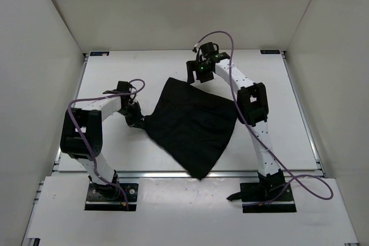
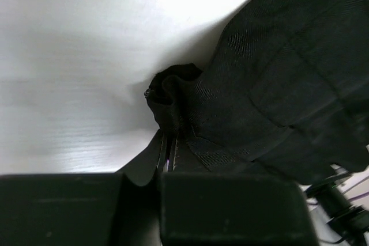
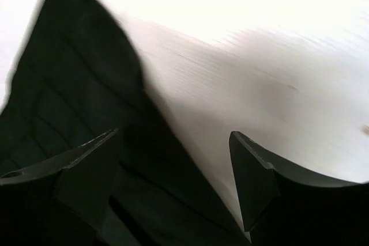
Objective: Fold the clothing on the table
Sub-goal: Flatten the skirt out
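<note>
The clothing [image 1: 193, 125], a black pleated skirt, lies spread in a rough diamond on the white table [image 1: 115, 154]. My left gripper [image 1: 139, 121] is shut on its left corner. In the left wrist view the gripper [image 2: 168, 149] has its jaws pressed together, with a bunched fold of the clothing [image 2: 173, 93] pinched between them. My right gripper [image 1: 196, 77] hangs open just above the clothing's far edge. In the right wrist view that gripper [image 3: 174, 133] has its jaws wide apart, straddling the edge of the clothing [image 3: 69, 90] where it meets bare table [image 3: 265, 56].
White walls [image 1: 40, 56] enclose the table on the left, right and back. An aluminium rail [image 1: 173, 173] runs along the front edge, and the clothing's near corner reaches it. Purple cables [image 1: 311, 191] loop beside the right arm's base.
</note>
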You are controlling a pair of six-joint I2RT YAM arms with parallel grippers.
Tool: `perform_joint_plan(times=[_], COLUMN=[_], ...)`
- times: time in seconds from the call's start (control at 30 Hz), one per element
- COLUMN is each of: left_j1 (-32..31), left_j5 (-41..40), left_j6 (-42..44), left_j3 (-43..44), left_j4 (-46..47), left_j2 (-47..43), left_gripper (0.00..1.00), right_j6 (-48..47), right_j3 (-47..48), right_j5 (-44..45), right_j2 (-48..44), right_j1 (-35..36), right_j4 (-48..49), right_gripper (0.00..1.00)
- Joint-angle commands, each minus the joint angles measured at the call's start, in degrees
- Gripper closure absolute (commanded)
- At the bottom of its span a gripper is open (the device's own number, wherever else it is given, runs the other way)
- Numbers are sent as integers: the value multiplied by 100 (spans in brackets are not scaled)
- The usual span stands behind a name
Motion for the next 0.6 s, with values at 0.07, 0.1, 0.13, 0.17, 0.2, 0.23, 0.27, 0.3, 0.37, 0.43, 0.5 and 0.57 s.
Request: perform_joint_plan(times=[0.07, 0.1, 0.13, 0.17, 0.2, 0.23, 0.27, 0.3, 0.37, 0.43, 0.5, 0.57], left_j1=[103, 111, 129, 164, 173, 138, 138, 138, 138, 156, 199, 234], left_j5=[142, 168, 151, 186, 195, 203, 247, 230, 300, 326, 335, 327], left_j6=[492, 526, 553, 553, 544, 527, 509, 500, 491, 431, 395, 395], left_j3=[-166, -192, -132, -122, -88, -70, -70, -70, -52, -43, -8, 167], left_j4=[-435, -452, -452, -470, -487, -461, -452, -461, -426, -400, -400, -373], left_j2=[-101, -84, -32, -14, -5, 4, -5, 21, 30, 48, 39, 92], left_gripper=[100, 100, 100, 100, 100, 100, 100, 100, 100, 100, 100, 100], right_j6=[44, 62, 62, 62, 10, 10, -25, -17, -61, -34, -17, 79], right_j3=[539, 539, 626, 636, 671, 628, 662, 636, 645, 680, 785, 899], right_j5=[-754, -895, -966, -993, -1046, -1116, -1125, -1186, -1265, -1266, -996, -557], right_j2=[267, 337, 416, 452, 513, 548, 566, 584, 601, 592, 601, 497], right_j1=[280, 324, 377, 421, 421, 456, 474, 474, 501, 500, 474, 448], right_j4=[655, 664, 621, 620, 568, 559, 532, 471, 410, 312, 15, -344], right_gripper=[27, 26, 26, 26, 27, 26, 29, 29, 35, 55, 99, 99])
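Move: The spot on the skirt's far edge that my open right fingers are headed for lies about 7 cm to the left, 3 cm back and 3 cm below. The skirt's far-left corner is about 15 cm left, level with my hand; its right-hand corner is some 15 cm right and 9 cm back. From my left hand, which already holds the skirt's left corner, that edge spot is roughly 19 cm ahead and 19 cm right. I sweep my open right hand about 8 cm left along the skirt's far edge towards its far-left corner, turning it some 10 degrees counter-clockwise. Then I ease it back about 3 cm and down 2, and shut the fingers to pinch the edge. Meanwhile my left hand keeps its pinch and draws the left corner back about 2 cm, then holds. ##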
